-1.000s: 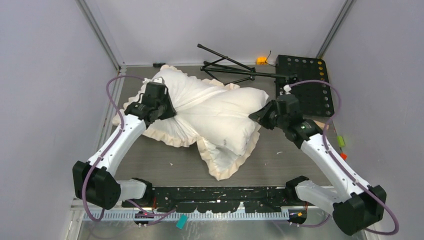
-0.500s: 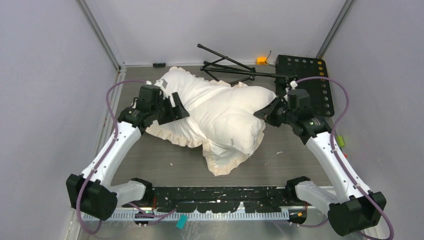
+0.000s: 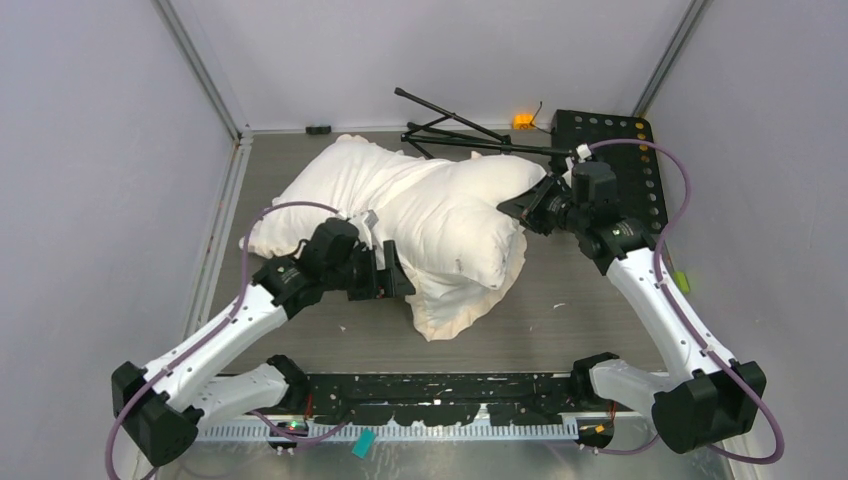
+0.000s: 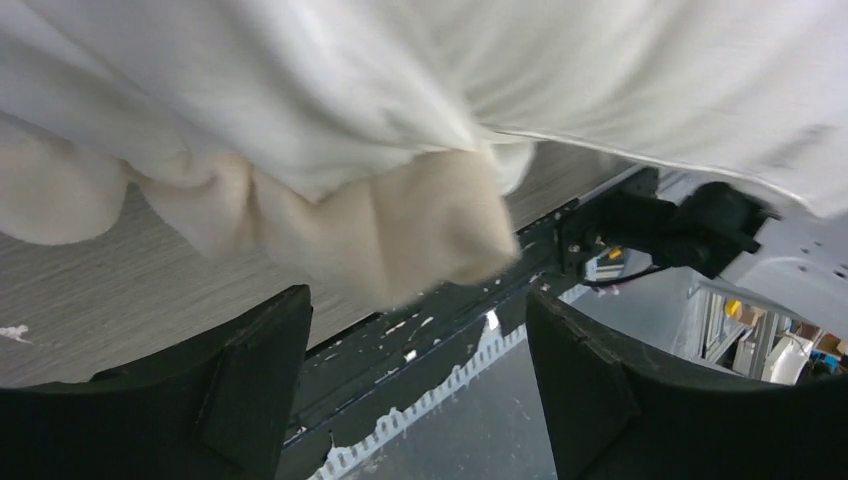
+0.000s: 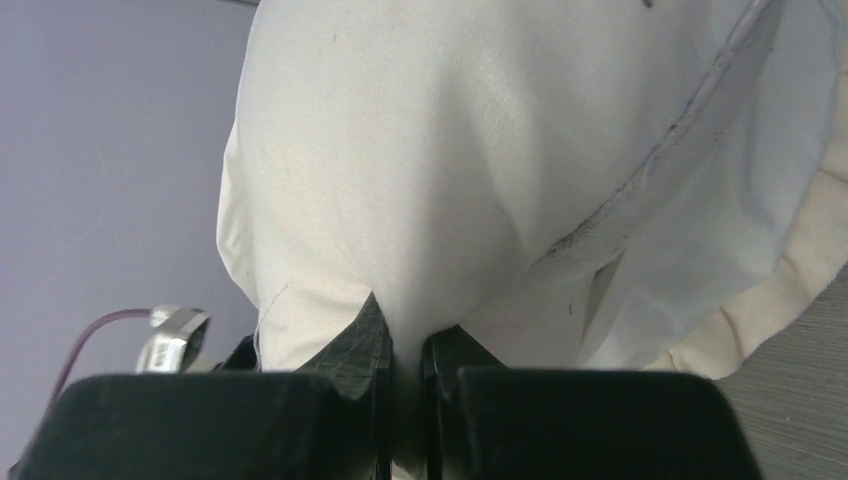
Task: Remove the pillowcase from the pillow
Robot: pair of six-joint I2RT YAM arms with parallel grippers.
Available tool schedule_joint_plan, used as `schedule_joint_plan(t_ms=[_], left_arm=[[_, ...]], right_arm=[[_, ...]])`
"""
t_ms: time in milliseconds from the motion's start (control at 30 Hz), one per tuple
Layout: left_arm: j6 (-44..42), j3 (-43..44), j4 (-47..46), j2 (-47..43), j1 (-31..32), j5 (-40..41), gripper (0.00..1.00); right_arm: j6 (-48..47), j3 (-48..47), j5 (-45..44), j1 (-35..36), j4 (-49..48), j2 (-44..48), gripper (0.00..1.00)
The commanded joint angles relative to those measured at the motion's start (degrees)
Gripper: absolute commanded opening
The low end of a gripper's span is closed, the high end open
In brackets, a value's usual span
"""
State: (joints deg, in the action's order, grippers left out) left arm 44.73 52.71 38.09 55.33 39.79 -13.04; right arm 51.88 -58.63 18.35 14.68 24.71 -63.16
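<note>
The pillow (image 3: pixel 440 210) is a plump white cushion lying across the middle of the table. The pillowcase (image 3: pixel 455 310) is under it, its cream frill sticking out at the front. My right gripper (image 3: pixel 530 205) is shut on the pillow's right corner, and in the right wrist view the plain white pillow (image 5: pixel 420 150) is pinched between the jaws of the right gripper (image 5: pixel 405 350). My left gripper (image 3: pixel 395 280) stands open low at the pillow's front left, holding nothing. In the left wrist view the left gripper (image 4: pixel 420 385) faces the pillowcase frill (image 4: pixel 400 230), with the pillow (image 4: pixel 420 70) above it.
A folded black stand (image 3: pixel 455 130) lies at the back, by a small orange object (image 3: pixel 522 121). A black perforated board (image 3: pixel 625 170) sits at the back right, behind my right arm. A black rail (image 3: pixel 440 385) runs along the near edge. Enclosure walls close in on both sides.
My left gripper let go of the fabric at the back left, opened wide and moved to the pillow's front. The right gripper drew the pillow corner up a little.
</note>
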Motion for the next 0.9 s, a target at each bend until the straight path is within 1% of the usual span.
schedule_joint_plan(t_ms=[0, 67, 133, 200, 300, 367, 400, 433, 467, 533, 633, 700, 867], left_arm=[[4.45, -4.85, -9.2, 2.72, 0.12, -0.01, 0.79], [5.62, -6.52, -13.27, 3.23, 0.13, -0.29, 0.77], [6.9, -7.79, -17.5, 3.57, 0.11, -1.29, 0.71], [7.29, -8.38, -20.22, 4.2, 0.14, -1.68, 0.63], [6.73, -8.07, -20.29, 6.32, 0.11, 0.38, 0.49], [6.28, -8.12, -19.96, 7.74, 0.06, 2.79, 0.33], [5.94, -8.07, -19.63, 8.46, -0.02, 4.15, 0.22], [5.53, -7.87, -18.74, 9.06, -0.3, 5.35, 0.08], [5.13, -7.62, -17.35, 9.52, -0.86, 6.68, 0.01], [4.11, -7.36, -15.17, 9.79, -2.54, 8.64, 0.0], [1.04, -6.98, -11.96, 8.31, -7.04, 10.22, 0.0], [-1.67, -6.54, -9.31, 7.45, -11.54, 10.95, 0.0], [-6.77, -5.2, -4.57, 6.49, -25.06, 7.51, 0.0]], right_arm=[[3.07, -3.84, 2.75, 0.93, -8.8, 1.1, 0.0], [3.27, -3.86, 3.0, 0.97, -8.78, 1.36, 0.0], [3.15, -3.73, 2.92, 1.06, -8.51, 1.63, 0.0], [3.15, -3.56, 2.92, 1.08, -8.37, 1.74, 0.0], [3.15, -3.23, 2.58, 1.06, -8.45, 1.93, 0.0], [3.34, -3.36, 1.78, 1.04, -8.39, 2.07, 0.0], [3.5, -3.65, 1.09, 0.99, -7.97, 2.14, 0.0], [3.49, -4.12, 0.21, 1.03, -7.29, 2.2, 0.0], [3.49, -4.73, -0.47, 0.97, -6.59, 2.16, 0.0], [3.39, -6.24, -1.36, 1.03, -5.19, 2.31, 0.0], [2.55, -7.91, -3.56, 1.04, -2.3, 2.87, 0.0], [2.12, -8.2, -6.29, 0.91, -0.18, 3.43, 0.0], [3.06, -8.88, -12.48, -0.7, 5.25, 4.78, 0.0]])
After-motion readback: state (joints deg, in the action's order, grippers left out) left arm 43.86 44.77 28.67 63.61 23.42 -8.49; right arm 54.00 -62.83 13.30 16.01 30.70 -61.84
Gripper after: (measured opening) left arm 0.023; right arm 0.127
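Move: Just below the open left fingers is the pillowcase's frilled hem: about 3 cm ahead, 2 cm to the right and 6 cm down. The hem's loose corner hangs some 5 cm back, 5 cm to the right and 13 cm below this hand, and the pillow's bulging near end is about 5 cm ahead, 15 cm to the right and 5 cm lower. From the right hand, the hem is roughly 10 cm back, 17 cm left and 11 cm down. Sinking about 5 cm first, the left hand edges forward and right, shuts its fingers on the frilled hem, then drags it left by some 8 cm and forward by about 5, turning counter-clockwise as it goes. The right hand keeps its pinch on the pillow's end and stays nearly in place, rising barely 2 cm late on. ##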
